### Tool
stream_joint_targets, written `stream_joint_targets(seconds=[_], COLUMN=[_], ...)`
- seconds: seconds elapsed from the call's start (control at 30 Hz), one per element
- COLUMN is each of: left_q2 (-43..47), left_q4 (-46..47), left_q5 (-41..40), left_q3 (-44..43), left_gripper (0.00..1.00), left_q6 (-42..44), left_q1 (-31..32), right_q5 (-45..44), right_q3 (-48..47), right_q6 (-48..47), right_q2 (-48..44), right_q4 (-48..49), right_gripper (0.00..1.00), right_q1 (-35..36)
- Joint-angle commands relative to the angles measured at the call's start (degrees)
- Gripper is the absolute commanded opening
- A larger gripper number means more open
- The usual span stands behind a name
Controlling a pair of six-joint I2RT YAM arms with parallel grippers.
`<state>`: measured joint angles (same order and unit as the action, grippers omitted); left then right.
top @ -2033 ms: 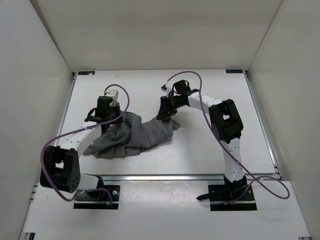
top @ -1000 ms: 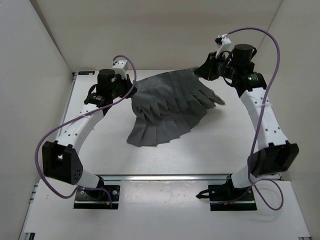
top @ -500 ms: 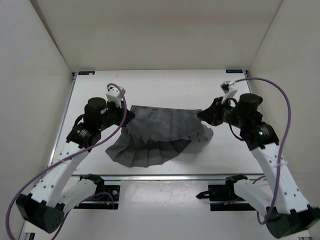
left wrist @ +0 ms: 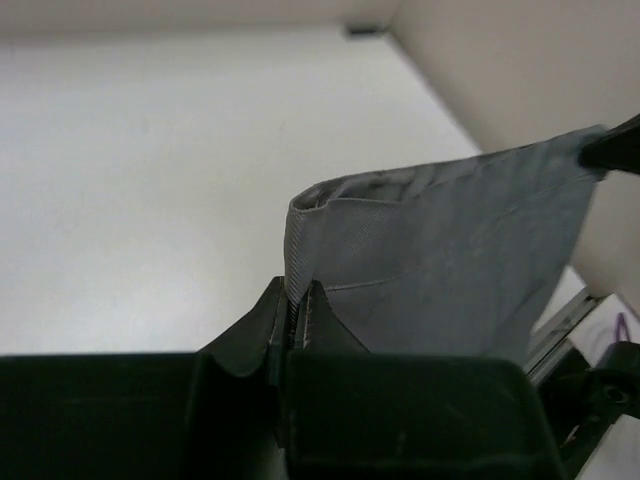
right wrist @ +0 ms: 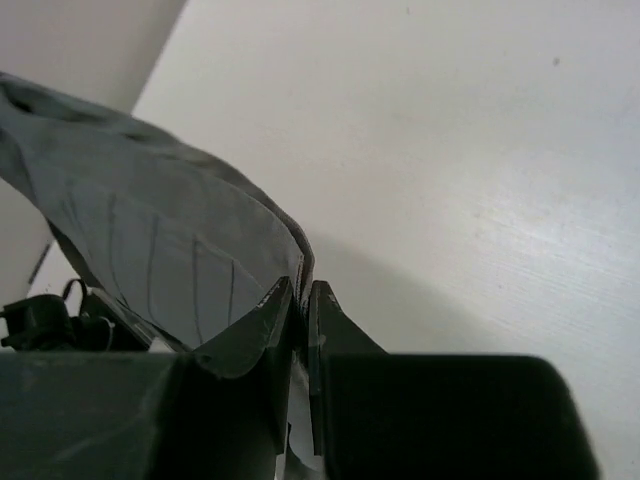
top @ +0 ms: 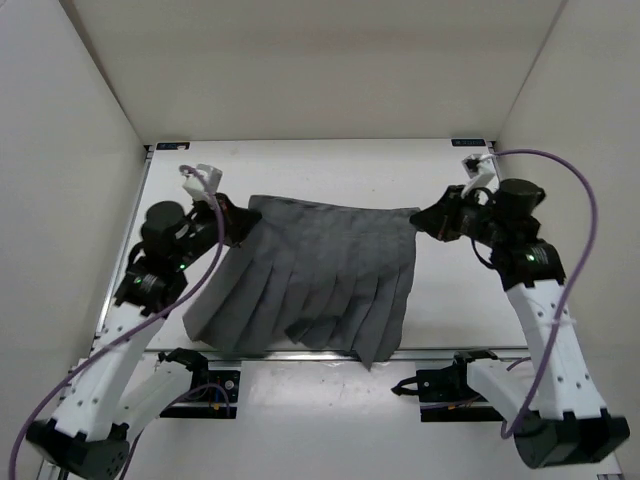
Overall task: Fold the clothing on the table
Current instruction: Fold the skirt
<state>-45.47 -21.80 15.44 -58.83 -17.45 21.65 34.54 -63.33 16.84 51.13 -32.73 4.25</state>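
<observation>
The clothing (top: 325,265), a grey pleated skirt, hangs stretched wide above the white table (top: 300,165). Its waistband runs straight between both arms, and the pleats fall toward the near edge, the hem reaching over the front rail. My left gripper (top: 240,222) is shut on the clothing's left waistband corner (left wrist: 300,235); in the left wrist view my gripper (left wrist: 296,300) pinches the band's folded edge. My right gripper (top: 422,220) is shut on the right waistband corner. In the right wrist view my gripper (right wrist: 300,295) clamps the clothing (right wrist: 150,240), which sags away to the left.
Plain white upright walls (top: 70,150) close in the left, right and back sides. Metal rails (top: 320,353) run along the table's near edge, with both arm bases (top: 190,385) bolted just in front. Purple cables (top: 585,230) loop off each arm.
Both arms have pulled back toward the near edge and moved apart, lifting the waistband. The skirt, bunched and partly doubled over half a second ago, now hangs spread flat with its pleats down.
</observation>
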Motion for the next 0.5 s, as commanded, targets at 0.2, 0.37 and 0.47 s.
stream_joint_targets(seconds=[0.2,0.37,0.47], left_q2=[-22.2,-41.8,-52.7], left_q4=[16.8,16.9,13.6], left_q5=[-3.5,-5.9,-5.6], left_q3=[13.5,-3.4,-18.0], left_gripper=[0.00,0.00,0.00], left_q6=[-1.7,4.5,7.0], left_q1=[-4.9,-5.7,-5.7], right_q5=[2.4,3.2,4.2], right_q3=[10.5,-11.0,-26.6], right_q6=[-1.9,-8.1,-8.2], right_q2=[21.0,41.0,51.6], right_q4=[21.5,16.8,14.5], right_gripper=[0.00,0.00,0.00], right_q1=[-4.2,-5.5,-5.7])
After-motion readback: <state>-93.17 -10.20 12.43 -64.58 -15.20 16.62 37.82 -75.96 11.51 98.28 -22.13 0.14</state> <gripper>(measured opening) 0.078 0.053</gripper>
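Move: The skirt hangs by its two waistband corners, one pinched in each hand. The bare table beyond it, where it is being swung, lies about 20 cm ahead of the left hand, 14 cm to its right and some 31 cm below. From the right hand that patch is about 19 cm ahead, 14 cm left and 29 cm below. The hem trails roughly 15 cm back and 7 cm right of the left hand, near table level. The skirt's waistband is flung down and outward over the table by both arms together: a fast drop of some 20 cm first, the right a little less, then a forward sweep, about 16 cm in all, levelling off with a slight lift. Both hands tip downward by 20 to 30 degrees on the way, fingers still shut on the corners. ##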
